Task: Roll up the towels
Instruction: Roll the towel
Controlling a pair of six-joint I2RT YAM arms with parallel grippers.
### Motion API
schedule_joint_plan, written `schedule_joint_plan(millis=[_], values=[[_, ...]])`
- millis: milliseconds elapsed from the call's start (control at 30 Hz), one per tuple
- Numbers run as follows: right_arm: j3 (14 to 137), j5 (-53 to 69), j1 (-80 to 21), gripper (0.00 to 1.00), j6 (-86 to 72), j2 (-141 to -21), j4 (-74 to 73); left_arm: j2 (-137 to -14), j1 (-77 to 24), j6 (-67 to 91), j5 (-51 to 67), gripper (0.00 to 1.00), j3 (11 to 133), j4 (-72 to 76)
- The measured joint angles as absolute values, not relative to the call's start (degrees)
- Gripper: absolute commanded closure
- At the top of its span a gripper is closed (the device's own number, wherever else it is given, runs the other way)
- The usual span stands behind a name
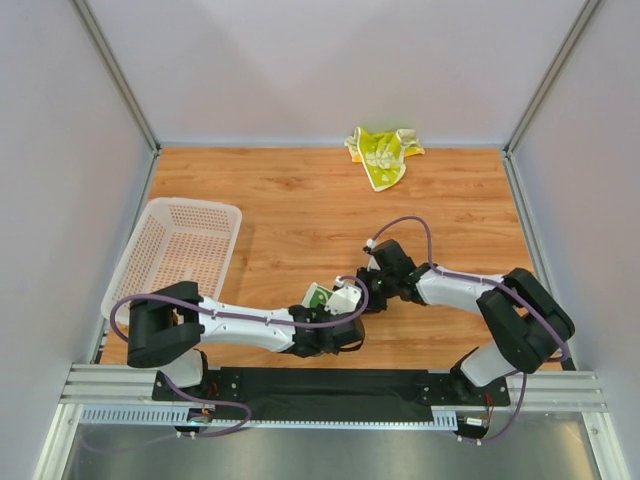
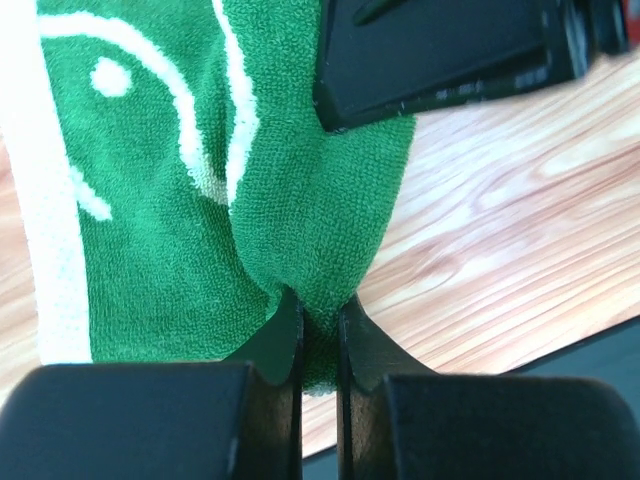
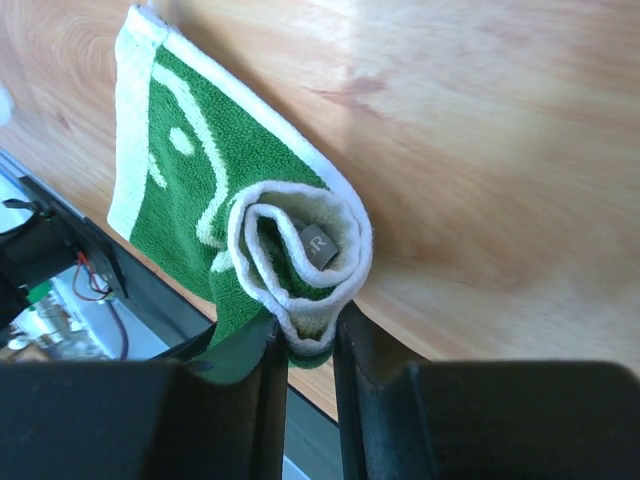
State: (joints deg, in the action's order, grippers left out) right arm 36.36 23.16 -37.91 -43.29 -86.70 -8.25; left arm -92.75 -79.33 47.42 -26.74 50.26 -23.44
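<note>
The dark green towel (image 1: 318, 295) with white pattern lies near the table's front edge, mostly hidden under both grippers in the top view. My left gripper (image 2: 320, 322) is shut on a bunched fold of the green towel (image 2: 200, 230). The right gripper (image 3: 310, 335) is opening on the rolled end of the towel (image 3: 250, 215), whose white edge curls into a spiral with a grey tag inside. In the top view the left gripper (image 1: 338, 302) and right gripper (image 1: 370, 292) meet at the towel. The yellow and lime-green towel (image 1: 382, 153) lies crumpled against the back wall.
A white perforated basket (image 1: 160, 215) stands at the left of the wooden table (image 1: 300, 200). Grey walls enclose the back and both sides. The black base rail (image 1: 320, 385) runs just in front of the green towel.
</note>
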Motion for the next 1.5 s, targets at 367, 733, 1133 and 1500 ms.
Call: schedule_joint_plan(millis=[367, 733, 1133, 1500], values=[[35.6, 24.3, -26.5, 0.52, -38.9, -84.9, -11.4, -90.4, -78.9, 46.0, -22.4, 1.00, 47.3, -17.5], [33.0, 20.6, -19.5, 0.51, -36.1, -78.3, -14.1, -86.2, -74.4, 45.8, -10.2, 1.00, 42.3, -11.4], [24.5, 28.2, -19.2, 0.35, -36.8, -64.7, -7.7, -84.9, -65.4, 49.6, 11.9, 1.00, 40.0, -8.7], [12.2, 38.0, -19.2, 0.30, -42.5, -54.5, 4.7, -86.3, -57.6, 56.3, 25.3, 1.00, 32.3, 3.9]])
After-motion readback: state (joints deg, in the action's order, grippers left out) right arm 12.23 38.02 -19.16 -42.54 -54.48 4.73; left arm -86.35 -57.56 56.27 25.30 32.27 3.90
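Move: The left gripper is already pinching the near end of the green towel's roll, the roll's middle some 4 cm ahead and 3 cm to the right of it. From the right gripper, pinching the far end, that middle lies about 3 cm back and 4 cm left. The flat tail still unrolled is around 7 cm ahead and 1 cm left of the left gripper; the basket is roughly 15 cm ahead and 33 cm left of it. Open the right gripper to let go of the roll's far end and carry it off to the right about 9 cm, going forward some 5 cm; then lift and draw it back, opening wider. Keep the left gripper pinched on the near end, ease it slightly right, then draw it back about 3 cm while turning the wrist some 50 degrees, so its fingers swing from forward-down to right-and-down. ##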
